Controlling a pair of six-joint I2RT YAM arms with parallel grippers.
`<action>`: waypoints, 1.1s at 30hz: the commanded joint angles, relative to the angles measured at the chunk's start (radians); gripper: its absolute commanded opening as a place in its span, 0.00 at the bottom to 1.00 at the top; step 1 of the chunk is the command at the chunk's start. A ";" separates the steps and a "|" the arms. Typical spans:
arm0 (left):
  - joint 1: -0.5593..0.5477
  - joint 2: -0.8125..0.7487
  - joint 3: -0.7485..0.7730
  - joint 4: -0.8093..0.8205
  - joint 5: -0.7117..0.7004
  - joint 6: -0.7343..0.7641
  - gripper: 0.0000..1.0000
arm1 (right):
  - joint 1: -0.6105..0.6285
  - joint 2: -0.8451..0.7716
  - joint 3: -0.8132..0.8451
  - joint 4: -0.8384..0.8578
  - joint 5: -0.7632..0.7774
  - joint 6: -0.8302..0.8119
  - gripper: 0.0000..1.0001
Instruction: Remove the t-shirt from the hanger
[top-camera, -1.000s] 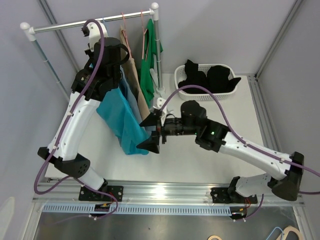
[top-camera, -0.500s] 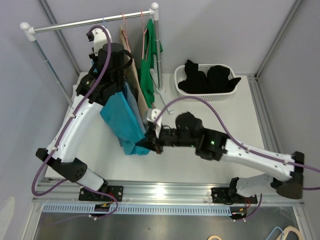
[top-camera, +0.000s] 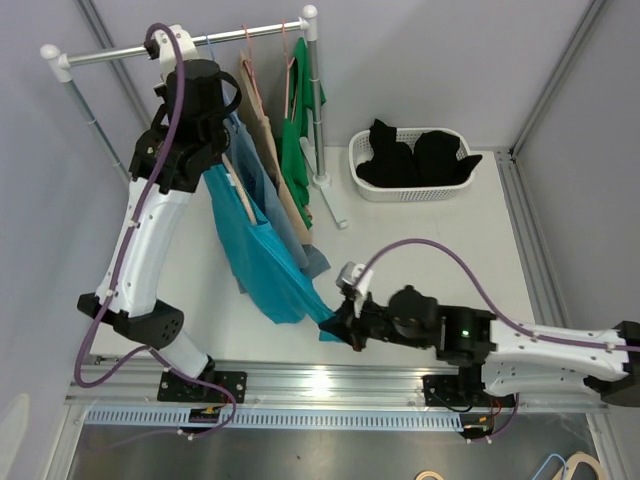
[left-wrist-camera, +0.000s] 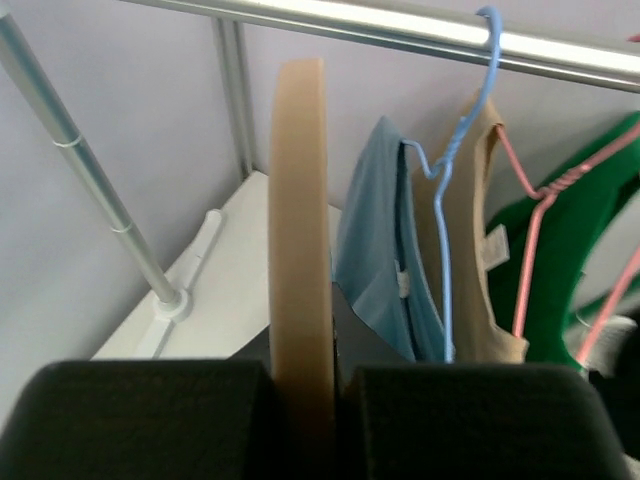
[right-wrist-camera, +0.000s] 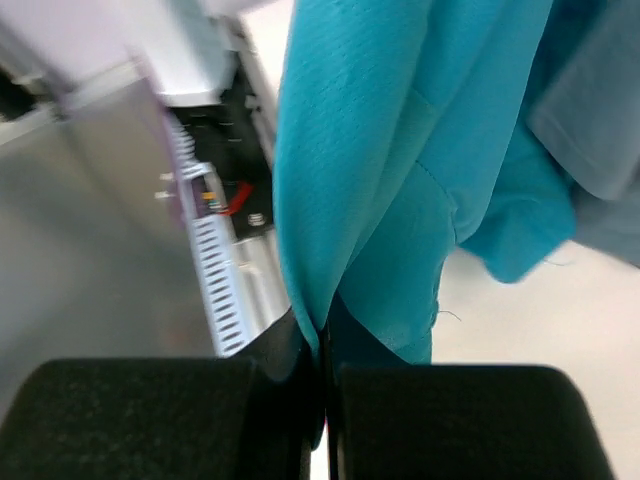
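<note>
A teal t-shirt (top-camera: 262, 255) hangs stretched from a wooden hanger (top-camera: 232, 178) down toward the table's front. My left gripper (top-camera: 205, 120) is shut on the hanger (left-wrist-camera: 300, 230) near the rail. My right gripper (top-camera: 335, 322) is shut on the shirt's lower hem (right-wrist-camera: 370, 220) low near the front edge, pulling the cloth taut. The hanger's lower arm shows bare outside the shirt.
A clothes rail (top-camera: 180, 42) carries a blue wire hanger (left-wrist-camera: 445, 200) with a grey-blue shirt, a beige garment (top-camera: 262, 120) and a green shirt (top-camera: 295, 130). A white basket (top-camera: 412, 160) of black clothes stands at the back right.
My right gripper has pulled the shirt's hem down toward the front edge. My left gripper has lifted the hanger up toward the rail. The shirt is now stretched long between them.
</note>
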 joint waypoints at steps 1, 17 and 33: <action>0.000 -0.059 0.094 -0.110 0.118 -0.100 0.01 | -0.076 0.147 0.044 0.057 -0.050 0.052 0.00; -0.156 -0.966 -0.623 -0.307 0.784 -0.411 0.01 | -0.355 0.535 0.351 0.107 -0.274 0.004 0.00; -0.155 -1.029 -0.750 -0.189 0.387 -0.245 0.01 | -0.326 1.096 0.682 -0.025 -0.185 0.035 0.31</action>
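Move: The left hand grips the wooden hanger's upper end; the teal t-shirt still on the hanger has its middle some 16 cm back, 12 cm right and 28 cm below that hand. The blue hanger hangs about 10 cm ahead and 3 cm right of it. The right hand pinches the t-shirt's hem; the table spot it goes to lies roughly 15 cm ahead, 13 cm left and 20 cm below, with the grey t-shirt's hem 22 cm ahead, 6 cm left and 14 cm below the hand. Back towards its base, fast, by some 30 cm, the left hand pulls the hanger away from the rack, rolling and turning clockwise, then eases a little forward and down. Against it the right hand keeps its pinch on the t-shirt and carries it forward and left about 15 cm, bobbing down and up, then lowers it about 20 cm towards the table, where the fingers begin to open. ##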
